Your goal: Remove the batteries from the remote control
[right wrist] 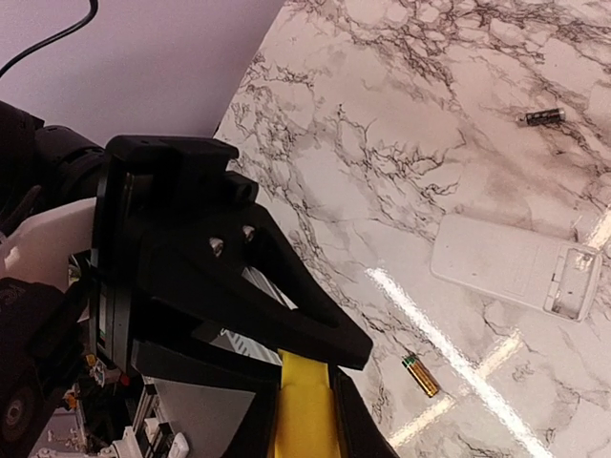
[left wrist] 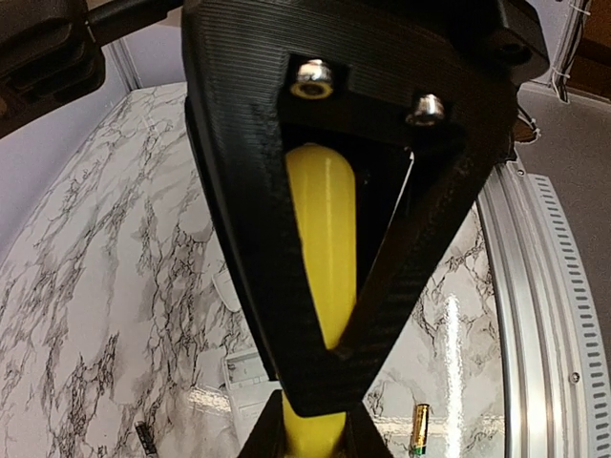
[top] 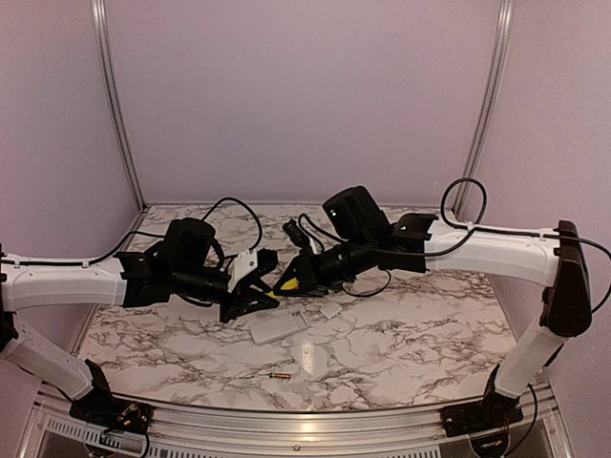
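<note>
The white remote control point(top: 279, 327) lies flat on the marble with its battery recess point(right wrist: 573, 281) open and looking empty. A coppery-gold battery point(top: 280, 376) lies on the table near the front edge, also seen in the wrist views point(left wrist: 420, 427) point(right wrist: 420, 375). A dark battery point(right wrist: 544, 116) lies apart from the remote point(left wrist: 145, 437). Both grippers meet above and behind the remote. My left gripper point(left wrist: 310, 441) is shut on the yellow screwdriver handle point(left wrist: 325, 248). My right gripper point(right wrist: 305, 420) is shut on the same handle point(right wrist: 304, 401).
A small white cover piece point(top: 330, 310) lies just right of the remote. Black cables point(top: 239, 205) loop behind the arms. Purple walls enclose the marble table point(top: 430, 334) on three sides, and a metal rail point(top: 315, 415) runs along the front edge.
</note>
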`<state>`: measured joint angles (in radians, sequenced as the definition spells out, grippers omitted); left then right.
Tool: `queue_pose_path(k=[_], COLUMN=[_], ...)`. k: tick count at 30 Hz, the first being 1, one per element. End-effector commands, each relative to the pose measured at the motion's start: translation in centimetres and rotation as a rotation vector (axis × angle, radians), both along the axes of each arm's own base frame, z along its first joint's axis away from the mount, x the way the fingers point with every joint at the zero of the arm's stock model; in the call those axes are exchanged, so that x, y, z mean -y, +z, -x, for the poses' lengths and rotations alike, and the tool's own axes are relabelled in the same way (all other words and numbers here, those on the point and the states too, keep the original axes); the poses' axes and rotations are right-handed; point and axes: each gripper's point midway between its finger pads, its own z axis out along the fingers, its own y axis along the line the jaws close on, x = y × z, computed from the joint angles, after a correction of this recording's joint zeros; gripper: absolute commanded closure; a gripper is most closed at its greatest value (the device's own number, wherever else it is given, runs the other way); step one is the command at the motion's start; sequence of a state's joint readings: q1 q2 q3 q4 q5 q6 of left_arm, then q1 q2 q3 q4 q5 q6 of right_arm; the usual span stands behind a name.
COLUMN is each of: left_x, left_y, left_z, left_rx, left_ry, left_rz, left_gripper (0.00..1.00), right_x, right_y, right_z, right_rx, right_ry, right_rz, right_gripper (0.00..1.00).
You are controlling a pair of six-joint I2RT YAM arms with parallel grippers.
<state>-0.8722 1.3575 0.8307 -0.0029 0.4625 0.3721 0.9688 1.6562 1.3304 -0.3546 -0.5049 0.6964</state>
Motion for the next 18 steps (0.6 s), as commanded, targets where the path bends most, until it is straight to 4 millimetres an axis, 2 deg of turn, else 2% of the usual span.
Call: queue_pose_path(k=[1, 3, 7, 10, 14, 16, 18], left_x=[0.0, -0.3, -1.0, -1.4, -2.1, -1.9, -1.7], left_y=[1.0, 0.9, 0.5, 0.3, 0.8, 1.3, 0.9], left_z=[0.4, 0.4, -0.5, -2.1, -6.3, -8.7, -11.3], left_rx=[-0.002, -0.011, -0.036, -0.051, -0.114, -0.119, -0.138], left_ry=[0.002, 0.026, 0.111, 0.18, 0.305, 0.368, 0.471], left_rz=[0.041, 0.042, 0.036, 0.023, 0.032, 0.037, 0.008], left_gripper=[0.98, 0.99, 0.99, 0.99, 0.99, 0.99, 1.0], right_x=[-0.3, 0.4, 2.3, 4.4, 8.5, 11.0, 13.0], right_y=[0.5, 0.5, 1.4, 2.3, 3.3, 3.6, 3.5], right_z=[-0.9, -1.5, -2.9, -4.0, -5.3, -5.8, -5.8], right_rx=[0.025, 0.041, 0.093, 0.121, 0.139, 0.146, 0.132], right_ry=[-0.065, -0.106, -0.21, -0.305, -0.471, -0.563, -0.63], right_rz=[0.033, 0.066, 0.123, 0.155, 0.214, 0.248, 0.265], right_gripper=[1.0, 0.97, 0.65, 0.49, 0.38, 0.37, 0.36])
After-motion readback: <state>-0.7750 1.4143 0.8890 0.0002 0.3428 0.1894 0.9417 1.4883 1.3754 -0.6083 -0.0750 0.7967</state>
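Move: Both hands grip the screwdriver's yellow handle in the air: its middle lies some 3 cm right of the left hand's point, about 1 cm ahead and 2 cm above, and practically at the right hand's own point. From the left hand, the open remote control is about 2 cm ahead and 1 cm right, the white cover 7 cm ahead and 12 cm right, and the loose brass-ended battery 10 cm back and 1 cm right, all roughly 16 cm below. The right hand opens from its grip and lets go of the handle, easing forward and then swinging off to its right, about 8 cm right, 5 cm forward and finally 3 cm up, while its wrist turns some 25 degrees clockwise. The left hand keeps its pinch near the neck of the handle, almost still at first, then carries the screwdriver about 6 cm forward and slightly left at level height, turning counter-clockwise, away from the remote control below. ##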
